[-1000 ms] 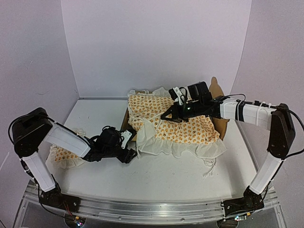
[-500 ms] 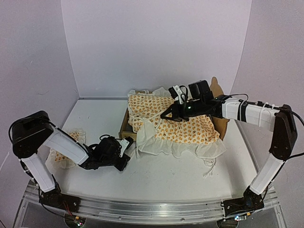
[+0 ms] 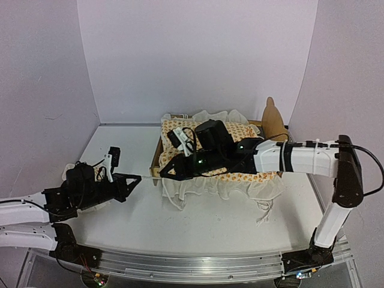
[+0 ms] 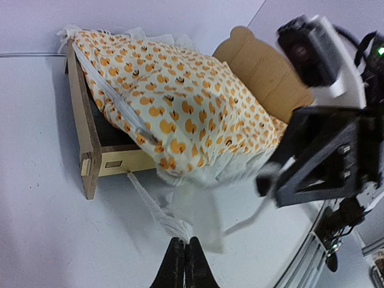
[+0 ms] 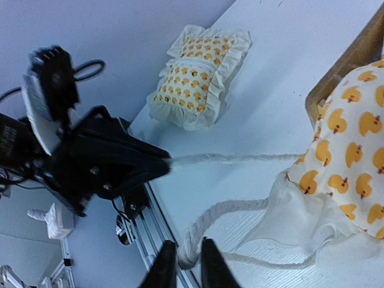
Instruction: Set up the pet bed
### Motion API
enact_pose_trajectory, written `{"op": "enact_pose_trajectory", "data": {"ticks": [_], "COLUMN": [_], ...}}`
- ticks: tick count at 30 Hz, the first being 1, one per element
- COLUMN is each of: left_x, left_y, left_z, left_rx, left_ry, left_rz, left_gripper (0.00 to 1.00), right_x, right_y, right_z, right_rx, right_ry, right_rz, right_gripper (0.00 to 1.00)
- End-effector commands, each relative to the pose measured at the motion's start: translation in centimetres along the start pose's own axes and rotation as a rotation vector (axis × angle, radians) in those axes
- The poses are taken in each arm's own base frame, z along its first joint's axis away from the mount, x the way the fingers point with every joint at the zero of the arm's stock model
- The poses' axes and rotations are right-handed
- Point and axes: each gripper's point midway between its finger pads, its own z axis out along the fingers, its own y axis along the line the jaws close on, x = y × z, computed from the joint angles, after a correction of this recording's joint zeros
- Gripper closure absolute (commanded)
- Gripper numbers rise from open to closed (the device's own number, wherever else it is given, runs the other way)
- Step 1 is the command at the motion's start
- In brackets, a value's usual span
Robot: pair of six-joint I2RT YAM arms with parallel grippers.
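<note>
The pet bed [image 3: 156, 161], a light plywood frame [image 4: 87, 150] with a wavy headboard [image 3: 273, 117], stands at mid-table. Over it lies the cream, orange-duck cover [image 3: 231, 135] [image 4: 180, 102]. My left gripper [image 3: 137, 178] [image 4: 185, 243] is well above the table left of the bed. It is shut on one white tie cord [image 4: 151, 205], which is stretched taut from the bed's near-left corner. My right gripper [image 3: 163, 173] [image 5: 187, 264] reaches across the bed to that same corner. Its fingers are opening around a second, looped tie cord [image 5: 223, 211].
The small matching ruffled pillow [image 5: 198, 75] lies on the table at the far left, behind my left arm. The metal rail of the table's front edge [image 5: 141, 210] runs well in front of both grippers. Another loose tie [image 3: 264, 210] trails off the bed's right front.
My left gripper has shut on a tie and drawn back to the left, pulling it taut. My right arm has swung left from the top of the cover to the bed's front-left corner.
</note>
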Motion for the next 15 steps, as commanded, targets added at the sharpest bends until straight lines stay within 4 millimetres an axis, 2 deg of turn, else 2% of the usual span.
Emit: {"op": "enact_pose_trajectory", "data": {"ticks": [1,2,4,5,8,12,15], "left_x": [-0.7,-1.0,-1.4,-1.5,-1.6,-1.0,-0.1], "left_y": [0.8,0.4,-0.6,-1.4,-4.3,-5.5,-6.4], "left_z": [-3.2,-3.8,-4.7,-5.0,-5.8,-6.0,-5.8], "left_rx": [-0.031,-0.013,0.037,0.074,0.225,0.29,0.357], "left_ry": [-0.024,-0.029,-0.023,-0.012,0.028,0.062,0.1], "left_rz": [-0.085,-0.09,-0.08,-0.074,-0.033,-0.011,-0.01], "left_gripper": [1.0,1.0,1.0,1.0,1.0,1.0,1.0], "right_x": [-1.9,-1.5,-0.4,0.0,-0.1,-2.5,-3.8], "right_y": [-1.4,-2.1,-3.9,-4.8,-6.7,-9.1,-11.8], "right_z": [1.5,0.6,-2.5,-4.8,-12.5,-23.4,-29.6], "right_rx": [0.121,0.186,0.353,0.443,0.713,1.133,1.305], "right_ry": [-0.015,0.024,0.11,0.156,0.228,0.254,0.214], "right_rz": [-0.066,-0.106,-0.213,-0.273,-0.464,-0.633,-0.534], "right_gripper": [0.73,0.64,0.45,0.36,0.21,0.11,0.09]}}
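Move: My left fingers are shut on one tie, which runs to the bed's near left corner, some 16 cm ahead, 5 cm right and 14 cm below; the small pillow lies about 13 cm ahead, 16 cm left. My right fingers still hold the second tie; that corner is about 14 cm ahead and 2 cm left. The quilt's middle is roughly 22 cm ahead, 17 cm right, and the loose ties hang about 6 cm ahead, 31 cm right, 20 cm below. I open my right fingers wide to let go of the second tie, dipping about 4 cm, then sweep away rightward over the quilt, some 20 cm, rising and edging forward while the wrist swings the fingers from leftward to point down. My left hand keeps its pinch and draws its tie back about 5 cm, away from the bed corner, turning slightly clockwise. ##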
